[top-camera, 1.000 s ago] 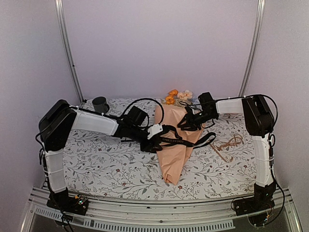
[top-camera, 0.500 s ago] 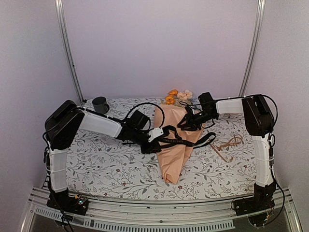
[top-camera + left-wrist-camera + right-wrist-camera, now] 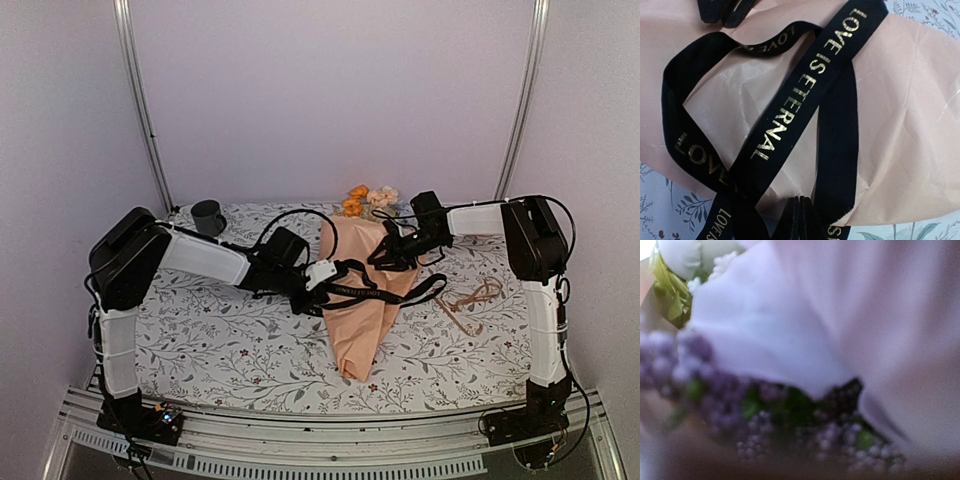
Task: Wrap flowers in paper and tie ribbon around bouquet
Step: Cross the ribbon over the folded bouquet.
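Note:
The bouquet [image 3: 362, 300] lies in the middle of the table as a peach paper [image 3: 900, 115] cone, with orange and peach flowers [image 3: 362, 200] sticking out of its far end. A black ribbon [image 3: 378, 292] with gold lettering [image 3: 805, 90] loops loosely across the cone. My left gripper [image 3: 318, 284] sits at the cone's left edge. Its fingers [image 3: 801, 220] are pressed together, with ribbon bands passing on either side and nothing seen between them. My right gripper [image 3: 392, 252] is closed on the cone's upper right rim. Blurred paper and purple-green flowers [image 3: 790, 410] fill the right wrist view, hiding the fingers.
A grey mug [image 3: 208, 215] stands at the back left. A thin tan cord [image 3: 470, 300] lies tangled to the right of the cone. The floral table cover [image 3: 230, 340] spreads under everything, and metal frame posts rise at both back corners.
My left gripper has shut beside the ribbon, and the left arm shifted slightly right. The right arm and the bouquet have not moved.

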Motion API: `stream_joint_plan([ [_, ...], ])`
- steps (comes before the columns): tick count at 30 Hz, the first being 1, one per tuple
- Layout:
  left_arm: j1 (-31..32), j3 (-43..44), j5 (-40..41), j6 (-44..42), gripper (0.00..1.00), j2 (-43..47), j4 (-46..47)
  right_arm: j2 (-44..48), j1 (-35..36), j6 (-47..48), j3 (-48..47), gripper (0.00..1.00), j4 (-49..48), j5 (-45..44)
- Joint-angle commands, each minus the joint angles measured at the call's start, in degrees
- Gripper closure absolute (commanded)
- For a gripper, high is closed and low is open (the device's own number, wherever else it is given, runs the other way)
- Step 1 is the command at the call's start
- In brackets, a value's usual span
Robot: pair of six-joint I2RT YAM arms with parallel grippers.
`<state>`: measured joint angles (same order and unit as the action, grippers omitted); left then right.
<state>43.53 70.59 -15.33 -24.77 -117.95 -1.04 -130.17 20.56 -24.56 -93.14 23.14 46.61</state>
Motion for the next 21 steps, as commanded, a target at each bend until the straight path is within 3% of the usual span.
stream_joint_plan([
  [1,1.2,-1.2,-1.9,1.2,1.0,4.6,1.8,-1.3,-0.2,-0.1,1.7,0.66,2.9,-1.4],
  [4,3.6,-1.7,-3.8,0.4,1.0,8.1,1.8,-1.5,-0.2,-0.1,1.7,0.66,2.8,-1.3],
  [8,5.2,-3.1,-0.1,-0.4,0.98,9.0,1.5,-1.2,-0.1,-0.2,2.0,0.66,2.8,-1.3],
  [10,4.8,-2.9,3.8,-1.0,0.76,8.0,0.3,-1.0,-0.1,-0.1,2.1,0.66,2.8,-1.3],
  [12,3.8,-0.4,5.3,-1.0,0.64,6.1,-3.7,-1.0,-0.1,0.0,2.2,0.66,2.8,-1.4],
  [16,0.3,8.0,-2.0,3.6,0.57,-0.9,-14.3,-1.1,-0.2,0.0,2.3,0.66,2.7,-1.6],
  [21,-1.5,9.2,-6.7,7.2,0.47,-3.2,-15.3,-1.0,-0.1,-0.1,2.6,0.66,2.5,-1.7],
])
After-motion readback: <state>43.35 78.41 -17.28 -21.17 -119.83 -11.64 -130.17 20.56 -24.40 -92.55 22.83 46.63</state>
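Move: The black ribbon's tail lies right by the left hand's shut fingertips, about 2 cm back and 1 cm to the right, some 1 cm lower. From that hand the ribbon loop is roughly 6 cm ahead and 7 cm right, while the middle of the wrapped bouquet is some 4 cm ahead and 12 cm right, both about level. From the right hand, the tail lies about 11 cm back, 15 cm left and 3 cm below. No grip on the ribbon shows at the left hand's shut fingers; they come up about 6 cm beside its tail, drifting back and to the right, then open to about half while the hand reverses down, forward and left to nearly its starting place, the parted fingertips ending either side of the tail. The right hand stays at the bouquet's upper part, half-way up the paper's right side. ##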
